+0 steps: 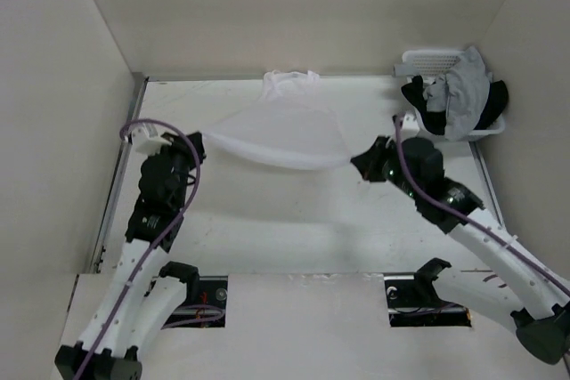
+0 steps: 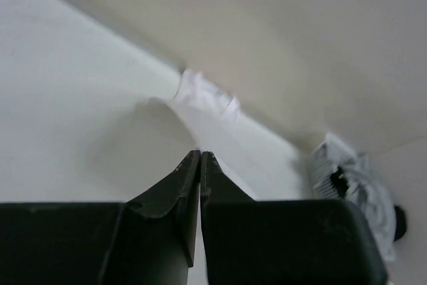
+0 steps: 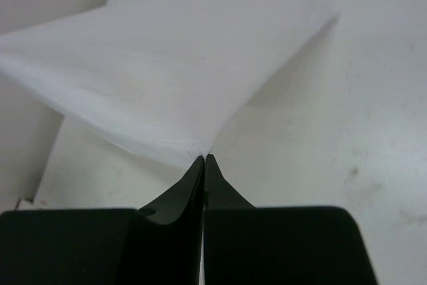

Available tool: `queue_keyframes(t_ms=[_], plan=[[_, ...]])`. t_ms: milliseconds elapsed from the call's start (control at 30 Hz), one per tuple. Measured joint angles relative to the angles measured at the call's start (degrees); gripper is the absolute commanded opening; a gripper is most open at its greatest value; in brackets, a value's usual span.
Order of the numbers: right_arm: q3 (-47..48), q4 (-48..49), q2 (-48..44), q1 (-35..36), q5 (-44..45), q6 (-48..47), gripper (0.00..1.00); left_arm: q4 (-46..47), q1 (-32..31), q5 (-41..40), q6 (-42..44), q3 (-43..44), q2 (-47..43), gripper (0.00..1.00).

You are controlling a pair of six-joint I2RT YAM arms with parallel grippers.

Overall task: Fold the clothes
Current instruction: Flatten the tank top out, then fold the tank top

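The clothes, a white T-shirt [image 1: 283, 131], hang stretched between my two grippers above the table, the far end bunched against the back wall. My left gripper [image 1: 198, 139] is shut on the shirt's left corner. My right gripper [image 1: 354, 163] is shut on the right corner. In the left wrist view the shut gripper [image 2: 200, 154] points toward the shirt [image 2: 213, 111], which runs away to the back wall. In the right wrist view the fabric [image 3: 167, 71] fans out from the pinched gripper [image 3: 205, 158], with a stitched hem just above it.
A white basket [image 1: 429, 61] stands at the back right corner, holding a grey garment [image 1: 465, 91] and a black garment [image 1: 417, 98]; it also shows in the left wrist view [image 2: 327, 165]. Walls close in the table on the left, back and right.
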Motion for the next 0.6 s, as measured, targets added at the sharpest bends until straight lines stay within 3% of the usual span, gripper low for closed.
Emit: queue_keyframes(t_ms=[167, 300, 467, 600], plan=[[-22.9, 1.6, -8.3, 10.7, 2.3, 7.6, 0.00, -13.6, -0.1, -1.2, -2.8, -15.3, -18.6, 0.00], [-32.2, 1.0, -12.4, 21.5, 4.0, 15.1, 0.00, -26.1, -1.1, -1.4, -6.7, -18.3, -29.4, 0.00], [-33.5, -1.6, -17.7, 33.6, 7.8, 23.1, 0.00, -36.8, -5.6, -2.2, -13.0, -18.3, -33.8, 0.00], [-28.9, -2.7, -15.7, 33.0, 9.9, 23.6, 0.00, -38.2, -6.9, -4.7, -14.6, -16.7, -29.8, 0.00]])
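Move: My closed fingers already hold the tank top's two hem corners, some 30 cm above the table. The bare near table where the hem is headed has its middle about 18 cm back and 20 cm right of my left hand, and roughly 14 cm back and 20 cm left of my right. The tank top's middle lies about 14 cm ahead and 21 cm right of my left hand, and 18 cm ahead and 20 cm left of my right, some 20 cm lower. The laundry basket stands about 33 cm ahead and 42 cm right of my right hand. Keeping both hem corners pinched, I sweep both hands quickly down and back towards the near table, away from the tank top's straps. My left hand sinks about 16 cm and draws back 12, tipping some 20 degrees downward; my right sinks nearly 19 and draws back over 17, edging left and turning down and counter-clockwise, then rises about 3 cm and eases slightly forward. ##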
